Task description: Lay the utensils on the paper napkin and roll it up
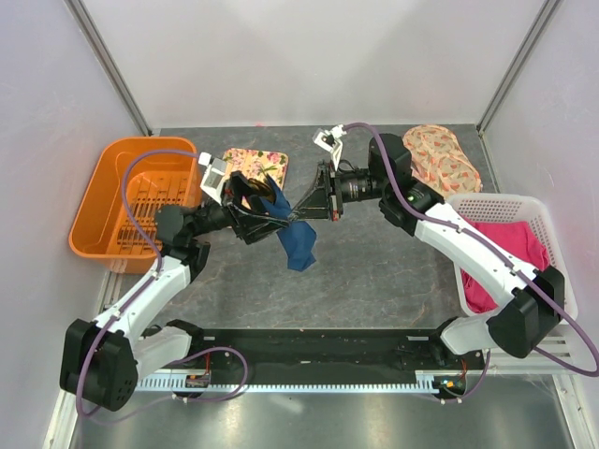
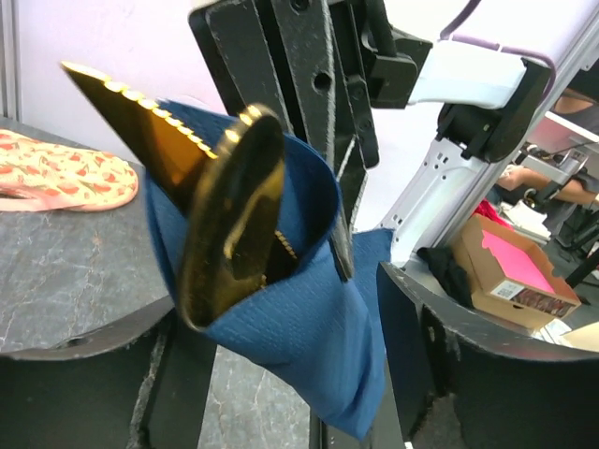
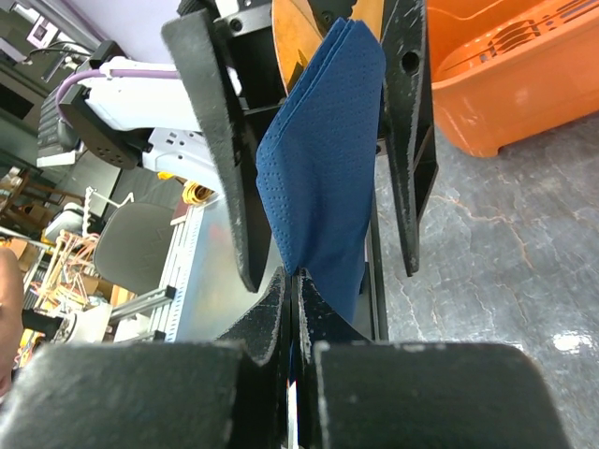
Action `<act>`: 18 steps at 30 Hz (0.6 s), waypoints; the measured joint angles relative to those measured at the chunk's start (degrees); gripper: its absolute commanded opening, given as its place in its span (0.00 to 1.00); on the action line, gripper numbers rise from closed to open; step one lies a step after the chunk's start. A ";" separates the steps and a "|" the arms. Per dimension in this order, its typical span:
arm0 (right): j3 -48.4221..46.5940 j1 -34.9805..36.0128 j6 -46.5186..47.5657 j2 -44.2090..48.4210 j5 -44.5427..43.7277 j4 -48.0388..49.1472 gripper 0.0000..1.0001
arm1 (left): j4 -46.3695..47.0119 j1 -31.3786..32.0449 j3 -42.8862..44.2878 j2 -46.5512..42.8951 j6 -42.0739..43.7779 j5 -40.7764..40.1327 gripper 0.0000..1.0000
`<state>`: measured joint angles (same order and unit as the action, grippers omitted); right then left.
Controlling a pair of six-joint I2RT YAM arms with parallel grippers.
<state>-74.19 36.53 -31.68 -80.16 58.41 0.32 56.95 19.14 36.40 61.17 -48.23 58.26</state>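
Note:
The navy paper napkin is wrapped round the gold utensils and held above the table. In the left wrist view a serrated knife and a spoon bowl stick out of the napkin. My left gripper has its jaws wide apart around this bundle, which fills the gap between them. My right gripper faces it and is shut on the napkin's edge at its tips. A gold piece shows behind the napkin. The napkin's loose end hangs down.
An orange basket stands at the left and shows in the right wrist view. The floral tray lies behind my left gripper. A floral cloth lies back right. A white basket holds a pink cloth.

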 measured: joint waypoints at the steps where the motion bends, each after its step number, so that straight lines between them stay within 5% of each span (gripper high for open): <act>1: 0.00 0.15 0.00 0.09 0.00 0.00 0.00 | 0.26 0.00 0.00 -0.04 -0.42 -0.35 0.71; 18: 0.00 0.63 0.26 1.01 -1.09 0.02 0.00 | 2.21 0.00 0.31 -1.38 -4.87 -1.79 0.29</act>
<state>-74.19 37.17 -31.42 -79.15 57.32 0.34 59.16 19.14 36.71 59.79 -53.10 56.47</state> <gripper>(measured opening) 0.007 0.354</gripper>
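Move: The rolled napkin stands upright between my left hand's open fingers, its middle only about 1 cm to the right of the hand point and 1 cm above it. The utensil heads stick out of its top, some 5 cm left, 1 cm ahead and 7 cm above that hand. From my right hand, which already pinches the napkin's edge, the roll's middle lies about 2 cm left, 1 cm ahead and 1 cm up. I close my left fingers around the napkin roll from its front and back sides, going from nearly three-quarters open to about a third, and squeeze the cloth in between them. As they shut, the left hand rises about 1.5 cm with hardly any turn. My right hand stays shut on the napkin's edge and holds the roll up almost still. ##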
